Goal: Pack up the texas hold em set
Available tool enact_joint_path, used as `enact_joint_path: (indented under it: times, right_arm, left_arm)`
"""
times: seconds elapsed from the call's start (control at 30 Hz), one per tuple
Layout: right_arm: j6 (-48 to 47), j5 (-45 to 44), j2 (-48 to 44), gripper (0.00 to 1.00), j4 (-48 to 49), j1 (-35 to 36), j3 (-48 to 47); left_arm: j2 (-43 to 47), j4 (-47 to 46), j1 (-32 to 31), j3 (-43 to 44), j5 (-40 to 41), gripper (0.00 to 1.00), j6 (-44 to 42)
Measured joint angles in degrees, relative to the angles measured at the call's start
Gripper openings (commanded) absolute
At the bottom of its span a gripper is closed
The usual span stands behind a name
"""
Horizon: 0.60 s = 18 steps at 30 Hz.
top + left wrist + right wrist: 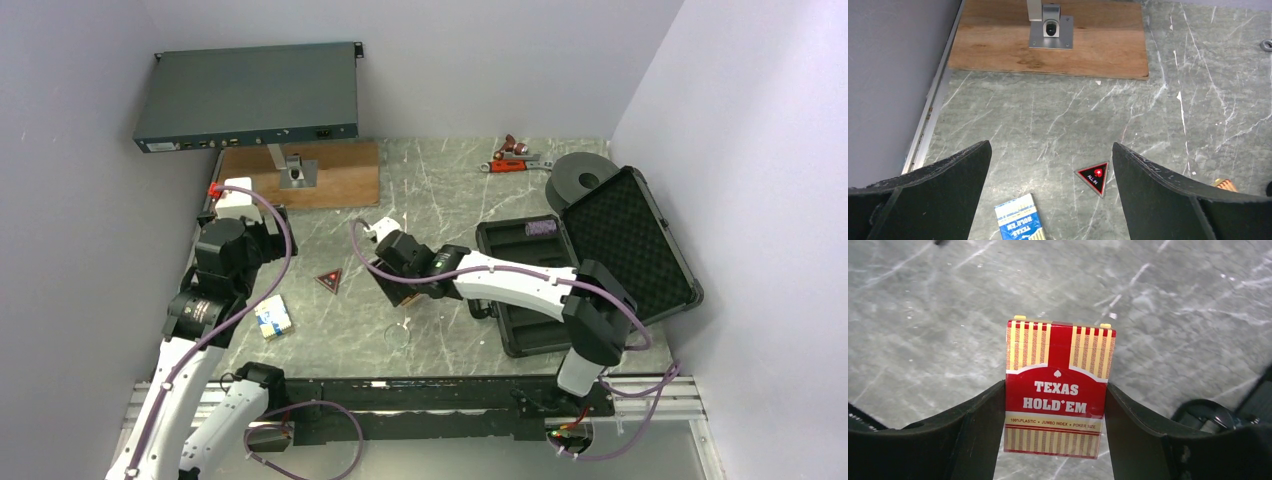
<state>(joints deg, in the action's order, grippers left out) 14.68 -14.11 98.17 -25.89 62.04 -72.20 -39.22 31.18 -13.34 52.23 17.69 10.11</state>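
The black foam-lined case [535, 300] lies open at the right, its lid [628, 240] tipped back, and a purple chip stack [543, 228] rests in its far slot. My right gripper [402, 288] [1055, 386] is shut on the red card box [1058, 390], holding it by its sides above the table left of the case. The left gripper [1050, 147] hangs wide open and empty above the table. Below it lie the red triangle [1094, 176] [328, 281] and the blue-white card box [1019, 220] [272, 317]. A clear disc [398, 335] lies near the front.
A wooden board [300, 172] [1048, 37] with a metal bracket sits at the back left, under a grey equipment box [248, 97]. A black ring-shaped spool [582, 178] and a red-handled tool [515, 155] lie at the back right. Walls close in both sides.
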Motion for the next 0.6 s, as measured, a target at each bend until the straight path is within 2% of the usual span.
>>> enact_joint_path:
  times: [0.37,0.6]
  right_arm:
    - [0.3,-0.6,-5.0,0.39,1.0,-4.8,6.1]
    - [0.5,-2.2,-12.0,0.38,0.0,-9.7,8.2]
  left_arm:
    - [-0.7,0.0,0.0,0.0,-0.5,0.97,0.0]
    - [-0.8,0.0,0.0,0.0,-1.0,0.97,0.0]
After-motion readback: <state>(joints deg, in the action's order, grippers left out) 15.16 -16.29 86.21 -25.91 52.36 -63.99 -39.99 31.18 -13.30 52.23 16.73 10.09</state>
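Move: The right hand holds the red Texas Hold'em deck; the open case it is being brought to has its tray's middle roughly 28 cm to the right, 3 cm ahead and 6 cm lower. The case's handle is about 16 cm to the right and 2 cm ahead; the all-in triangle lies some 14 cm to the left, 3 cm ahead, and the clear disc about 8 cm straight back. From the left hand, the tray lies some 54 cm right, about level, 24 cm lower. Keeping its pinch on the deck's two sides, the right hand carries it over the bare table to the right, about 8 cm towards the case's handle side, while also working forward some 4 cm. It travels level at first and eases off midway, then picks up speed again and climbs about 3 cm as the wrist turns some 10 degrees clockwise, the fingers still slanting down and forward. ##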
